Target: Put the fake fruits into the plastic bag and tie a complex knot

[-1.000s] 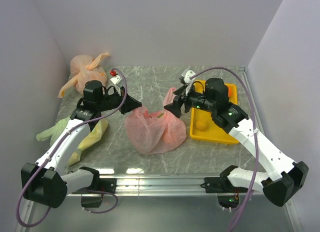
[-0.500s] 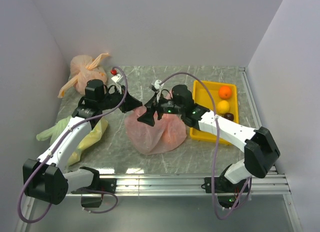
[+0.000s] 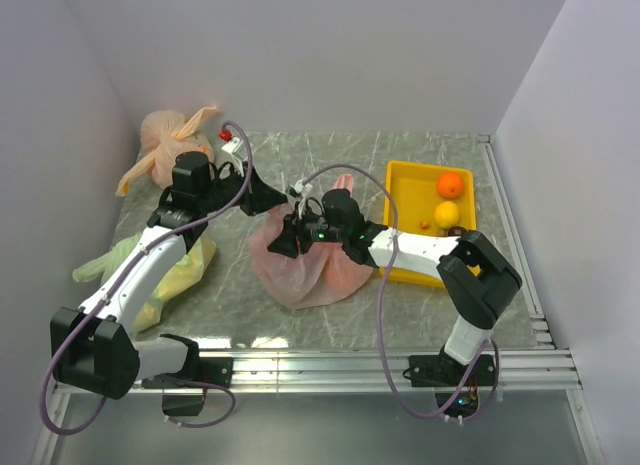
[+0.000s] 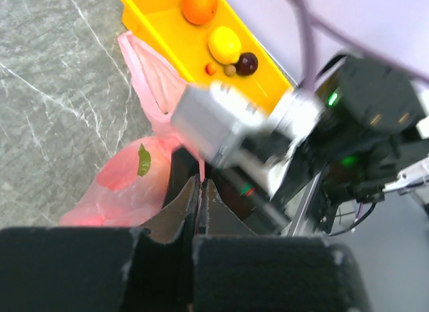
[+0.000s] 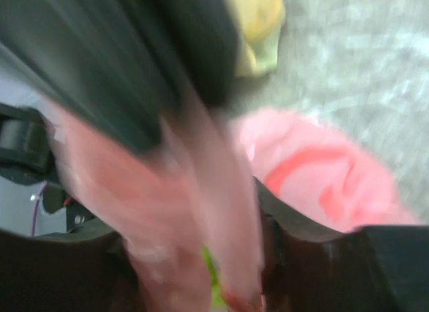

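The pink plastic bag lies mid-table, with a red fruit and a green leaf showing through its film. My left gripper is shut on a thin pink handle strip at the bag's left top. The right gripper reaches across the bag to just below it. In the blurred right wrist view its jaws stand apart, and a pink handle strip hangs between them at the right gripper. Another handle sticks up behind. The knot is out of view. An orange, lemon and plum sit in the yellow tray.
An orange-peach tied bag sits at the back left corner. A yellow-green bag lies under the left arm. A small red item sits on the left gripper. Walls close in the table on the left, back and right.
The right arm swung left from beside the tray across the pink bag to the left gripper, and its jaws have narrowed. The left gripper stayed shut on the strip and shifted slightly back.
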Controlling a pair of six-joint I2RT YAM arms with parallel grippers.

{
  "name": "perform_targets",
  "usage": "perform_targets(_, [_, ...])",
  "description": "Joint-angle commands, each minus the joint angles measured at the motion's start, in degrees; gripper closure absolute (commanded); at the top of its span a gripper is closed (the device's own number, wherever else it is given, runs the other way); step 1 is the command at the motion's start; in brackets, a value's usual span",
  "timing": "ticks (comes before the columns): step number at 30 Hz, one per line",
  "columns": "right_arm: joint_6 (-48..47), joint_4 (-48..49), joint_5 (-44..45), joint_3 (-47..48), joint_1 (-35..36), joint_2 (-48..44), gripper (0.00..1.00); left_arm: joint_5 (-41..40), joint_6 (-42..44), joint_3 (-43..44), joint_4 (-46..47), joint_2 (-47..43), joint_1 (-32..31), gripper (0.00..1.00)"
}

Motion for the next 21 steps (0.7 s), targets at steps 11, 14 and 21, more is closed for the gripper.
perform_targets(11, [0.77, 2.16, -2.68, -4.47, 0.32, 3.65, 1.00, -1.56, -3.56, 2.31, 8.48, 0.83, 6.01, 0.82])
perform_targets(14, [0.42, 1.72, -2.95, -3.51, 0.14, 3.12, 1.00, -0.58, -1.17, 2.75, 5.78, -1.62, 7.42, 0.31])
perform_targets(21, [1.30, 0.67, -4.26, -1.83, 0.23, 1.98, 1.00, -13.92, -1.87, 0.29, -8.00, -12.26, 13.22, 0.01])
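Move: My left hand still pinches the top end of the bag's left handle. The handle runs down between my right hand's half-open fingers, and the part the right fingers will shut on is about 3 cm below them and 1 cm back. From that hand the bag body lies some 8 cm right, 3 cm ahead and 11 below; the bag's other handle stands about 14 right and 13 ahead. From my left hand the grasp spot is around 5 cm back, level sideways and 13 below. I sink my right hand about 5 cm down the gathered handle, easing slightly back, and close its fingers fully to pinch the plastic. My left hand first draws forward and a little left, still holding the end, then opens wide and lets go once the right has shut, leaving leftward and up by about 8 cm in all while turning some 20 degrees counter-clockwise. ##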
